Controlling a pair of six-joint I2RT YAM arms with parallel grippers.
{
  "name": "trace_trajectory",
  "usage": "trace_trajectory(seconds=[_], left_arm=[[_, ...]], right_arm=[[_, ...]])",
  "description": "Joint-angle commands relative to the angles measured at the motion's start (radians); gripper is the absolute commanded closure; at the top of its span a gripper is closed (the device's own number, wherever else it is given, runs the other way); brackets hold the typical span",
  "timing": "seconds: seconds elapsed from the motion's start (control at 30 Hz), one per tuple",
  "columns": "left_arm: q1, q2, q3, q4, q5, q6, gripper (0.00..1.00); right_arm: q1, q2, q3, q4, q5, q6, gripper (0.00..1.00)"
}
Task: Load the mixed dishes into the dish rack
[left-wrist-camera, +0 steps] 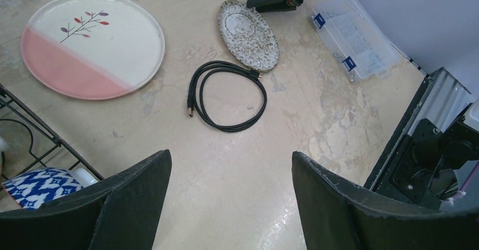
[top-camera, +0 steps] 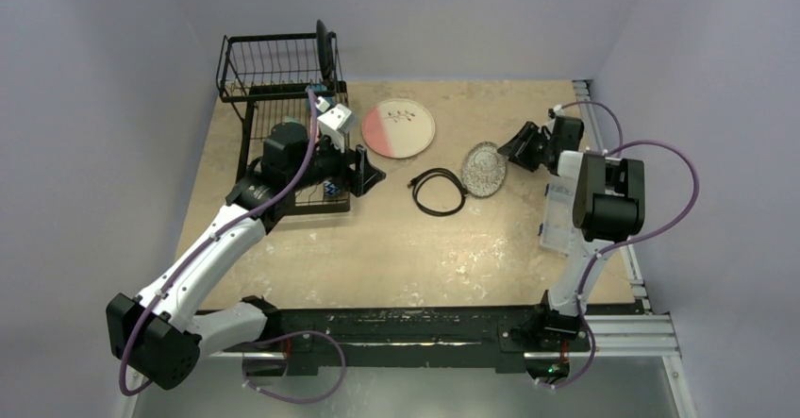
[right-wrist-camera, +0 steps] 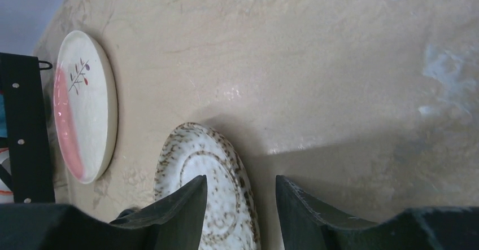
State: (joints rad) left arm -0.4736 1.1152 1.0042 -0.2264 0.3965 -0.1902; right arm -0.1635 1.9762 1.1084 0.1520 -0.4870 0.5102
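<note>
The black wire dish rack (top-camera: 269,78) stands at the far left, with a black plate (top-camera: 325,48) upright in its raised section. A blue-and-white patterned dish (left-wrist-camera: 35,185) lies in its lower tray. The pink-and-white large plate (top-camera: 398,128) lies flat on the table right of the rack. The speckled grey small plate (top-camera: 483,168) lies further right. My right gripper (right-wrist-camera: 240,182) is open and straddles this plate's (right-wrist-camera: 189,159) near rim, one finger over the plate and the other outside it. My left gripper (left-wrist-camera: 231,165) hangs open and empty beside the rack's lower tray.
A black coiled cable (top-camera: 440,192) lies between the two plates, just in front of them. A clear plastic parts box (top-camera: 558,212) sits at the table's right edge under my right arm. Purple walls close in the table.
</note>
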Motion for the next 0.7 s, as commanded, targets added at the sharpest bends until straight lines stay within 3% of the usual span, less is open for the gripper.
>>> trace_trajectory(seconds=[0.0,0.23,0.37,0.67], left_arm=[[-0.005,0.002,0.045,0.016,0.004,0.014,0.24],[-0.006,0.005,0.047,0.011,0.003,0.010,0.23],[-0.006,0.006,0.047,0.010,-0.005,0.015,0.23],[-0.009,0.017,0.051,0.006,-0.005,0.015,0.23]], right_arm=[[0.033,0.053,0.047,-0.113,0.056,-0.075,0.54],[0.078,0.071,0.087,-0.188,0.097,-0.105,0.75],[0.078,0.048,0.063,-0.170,0.104,-0.102,0.98],[0.049,-0.068,0.008,-0.122,-0.003,-0.021,1.00]])
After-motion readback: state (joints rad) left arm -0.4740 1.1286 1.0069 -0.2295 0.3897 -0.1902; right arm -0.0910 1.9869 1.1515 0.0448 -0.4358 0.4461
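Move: The speckled plate has its right-hand rim between the right hand's open fingers; its middle lies about 5 cm to that hand's left and 3 cm back, some 2 cm below. The coiled cable is about 17 cm left and 8 cm back of the hand, the pink-and-white plate about 26 cm left and 9 cm ahead, both slightly below. From the left hand the speckled plate is roughly 23 cm ahead, 32 cm right and 25 cm down. The speckled plate's right rim gets pinched: the right hand goes about 2.5 cm left, towards the cable, and sinks some 1 cm while its fingers shut from half open, one on the plate's face and one outside the rim. It edges forward about 1 cm at first, then draws back a little more than that, with hardly any wrist turn. ##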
